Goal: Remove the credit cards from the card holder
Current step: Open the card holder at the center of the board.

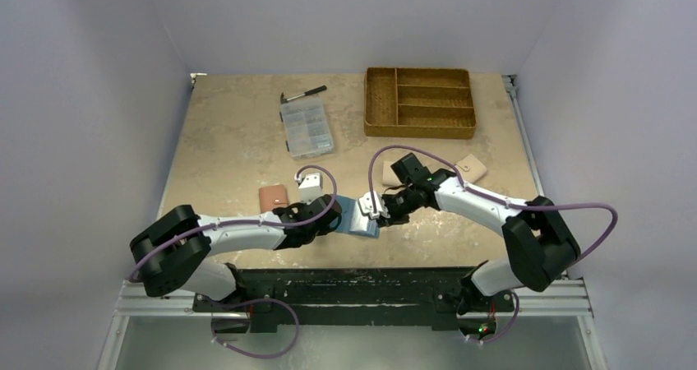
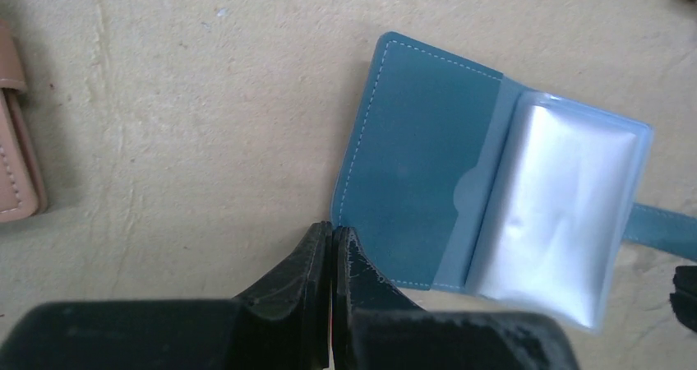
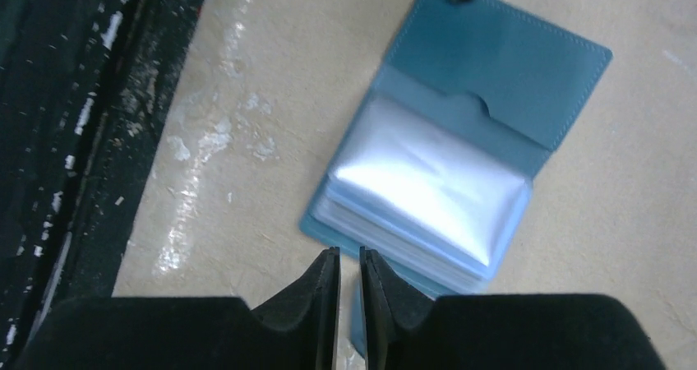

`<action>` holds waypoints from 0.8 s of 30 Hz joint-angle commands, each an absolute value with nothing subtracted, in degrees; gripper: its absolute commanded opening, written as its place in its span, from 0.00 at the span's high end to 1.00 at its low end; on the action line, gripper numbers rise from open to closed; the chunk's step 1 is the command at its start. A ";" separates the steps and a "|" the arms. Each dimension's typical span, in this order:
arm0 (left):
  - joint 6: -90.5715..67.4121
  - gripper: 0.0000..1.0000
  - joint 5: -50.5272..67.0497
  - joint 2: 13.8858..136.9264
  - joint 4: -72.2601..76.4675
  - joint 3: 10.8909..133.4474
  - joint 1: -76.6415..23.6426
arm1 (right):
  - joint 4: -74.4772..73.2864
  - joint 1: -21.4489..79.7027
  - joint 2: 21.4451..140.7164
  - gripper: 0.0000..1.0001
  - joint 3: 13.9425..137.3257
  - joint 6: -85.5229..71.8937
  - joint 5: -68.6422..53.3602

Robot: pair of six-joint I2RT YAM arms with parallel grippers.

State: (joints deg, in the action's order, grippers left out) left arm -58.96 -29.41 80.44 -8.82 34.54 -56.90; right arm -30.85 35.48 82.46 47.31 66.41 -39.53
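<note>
The dark blue card holder (image 1: 359, 219) lies open on the table between my two grippers. Its blue flap (image 2: 419, 181) is flat, and a stack of clear plastic sleeves (image 2: 567, 205) glares white on the other half. The credit cards are hidden; I cannot make any out in the sleeves (image 3: 427, 181). My left gripper (image 2: 332, 232) is shut with nothing in it, its tips at the flap's near corner. My right gripper (image 3: 349, 255) hovers at the sleeve side's edge, jaws a narrow gap apart, over the holder's snap tab (image 2: 662, 222).
A pink-brown wallet (image 1: 274, 197) lies left of the card holder and a beige wallet (image 1: 473, 167) lies behind the right arm. Further back are a clear organiser box (image 1: 308, 130), a hammer (image 1: 302, 94) and a wicker tray (image 1: 421, 101). The black frame (image 3: 66, 140) borders the table's near edge.
</note>
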 commanded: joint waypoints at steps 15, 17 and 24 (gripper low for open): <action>-46.71 0.54 -18.00 68.62 -14.69 36.47 -56.94 | -26.76 34.34 83.60 0.81 48.77 55.79 -36.45; -45.46 0.44 -15.54 65.43 -13.19 35.55 -56.87 | -27.54 33.47 83.55 0.81 49.32 55.07 -38.24; -42.04 0.33 -11.69 58.14 -8.72 33.16 -56.90 | -30.59 31.77 85.69 0.79 52.49 50.64 -41.42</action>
State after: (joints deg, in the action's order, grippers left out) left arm -45.80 -15.90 61.23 -13.61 34.98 -56.97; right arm -28.29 32.25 84.40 48.73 54.59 -37.54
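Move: The blue card holder lies opened out, its middle about 5 cm to the left hand's right and 2 cm ahead, barely below; the shut left fingertips are at the outer edge of its cover. The brown holder lies some 14 cm left and 4 cm ahead of that hand. From the right hand the blue holder is about 6 cm left, 3 cm ahead and 4 cm below, its strap 2 cm ahead and 1 cm right, the beige holder roughly 11 cm ahead and 5 cm right. Leftward first, barely over 1 cm low along the table by the cover's outer edge, then up about 8 cm, backing off 3 cm and swinging back right, the left hand comes free of the cover, its fingers opening wide and the wrist turning clockwise. The right hand shifts forward about 2 cm, dipping and then rising again, and turns slightly clockwise over the strap, its fingers staying slightly open. ##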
